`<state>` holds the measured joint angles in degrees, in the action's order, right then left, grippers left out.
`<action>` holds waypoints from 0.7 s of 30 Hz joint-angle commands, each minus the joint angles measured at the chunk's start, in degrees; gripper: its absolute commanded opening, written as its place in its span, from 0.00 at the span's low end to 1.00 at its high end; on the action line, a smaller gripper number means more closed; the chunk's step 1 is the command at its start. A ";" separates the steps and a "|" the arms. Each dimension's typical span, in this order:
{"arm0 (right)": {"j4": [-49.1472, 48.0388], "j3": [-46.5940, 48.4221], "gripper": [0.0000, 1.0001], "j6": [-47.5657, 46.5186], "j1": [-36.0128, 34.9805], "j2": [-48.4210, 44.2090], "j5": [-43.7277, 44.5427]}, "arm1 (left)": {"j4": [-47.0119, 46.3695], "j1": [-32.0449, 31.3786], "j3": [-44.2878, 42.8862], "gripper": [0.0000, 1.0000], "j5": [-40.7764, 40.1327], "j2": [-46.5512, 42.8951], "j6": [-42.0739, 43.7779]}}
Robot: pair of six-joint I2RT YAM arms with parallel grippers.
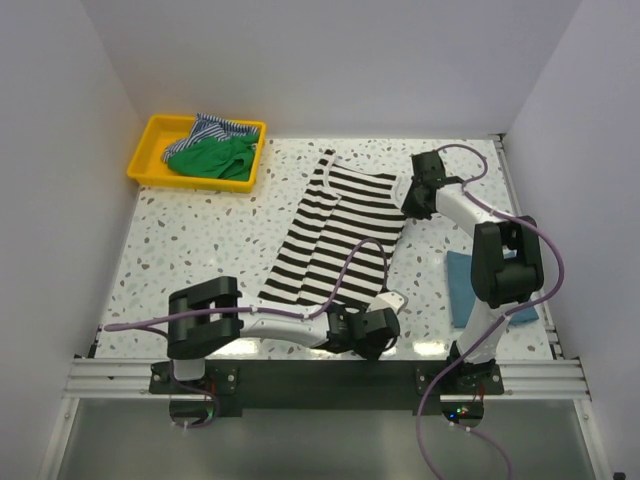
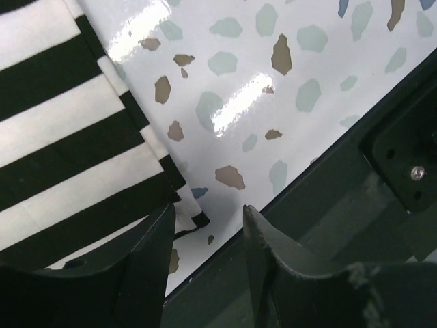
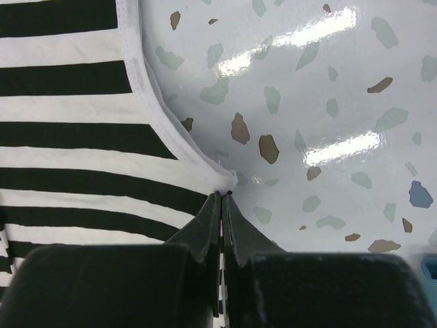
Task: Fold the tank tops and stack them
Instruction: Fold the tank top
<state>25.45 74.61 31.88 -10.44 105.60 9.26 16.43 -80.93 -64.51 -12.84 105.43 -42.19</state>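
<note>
The black-and-white striped tank top (image 1: 335, 230) lies spread flat in the middle of the table. My right gripper (image 1: 411, 197) is at its far right corner, and in the right wrist view (image 3: 223, 196) it is shut on the white-bound edge of the striped top (image 3: 75, 143). My left gripper (image 1: 378, 322) is at the near right hem corner. In the left wrist view (image 2: 208, 219) it is open, with the hem corner (image 2: 188, 212) just by the left finger (image 2: 153, 253). A folded teal-blue top (image 1: 468, 288) lies at the right. The green top (image 1: 215, 158) and the finely blue-striped top (image 1: 215, 128) are bunched in the tray.
The yellow tray (image 1: 150, 150) stands at the far left corner. The table's dark front rail (image 2: 355, 205) runs close behind my left gripper. White walls close in the left, back and right sides.
</note>
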 commanded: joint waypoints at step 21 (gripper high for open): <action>2.67 1.68 0.00 -1.73 0.33 -1.54 2.69 | 5.03 -3.10 -6.86 0.00 -4.92 0.22 2.99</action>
<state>25.71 73.76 31.59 -10.44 105.60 9.58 22.00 -83.07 -69.52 -19.68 108.64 -41.21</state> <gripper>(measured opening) 0.008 0.020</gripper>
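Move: The striped tank top's near right hem corner lies almost between the left hand's open fingertips, about 1 cm ahead and 1 cm lower; the table's front edge is some 3 cm behind that hand. The folded blue tank top lies about 14 cm ahead of the left hand and 25 cm to its right. From the right hand, already shut on the underarm edge, the hem corner is about 34 cm back, 7 cm to the left and 4 cm lower. The left fingers close from half open and pinch the hem corner as the hand edges forward about 1.5 cm and sinks a little, its fingertips swinging forward some 5 degrees; once shut, the hand eases back about 1 cm. The right hand keeps its pinch on the raised underarm edge, all but still. ##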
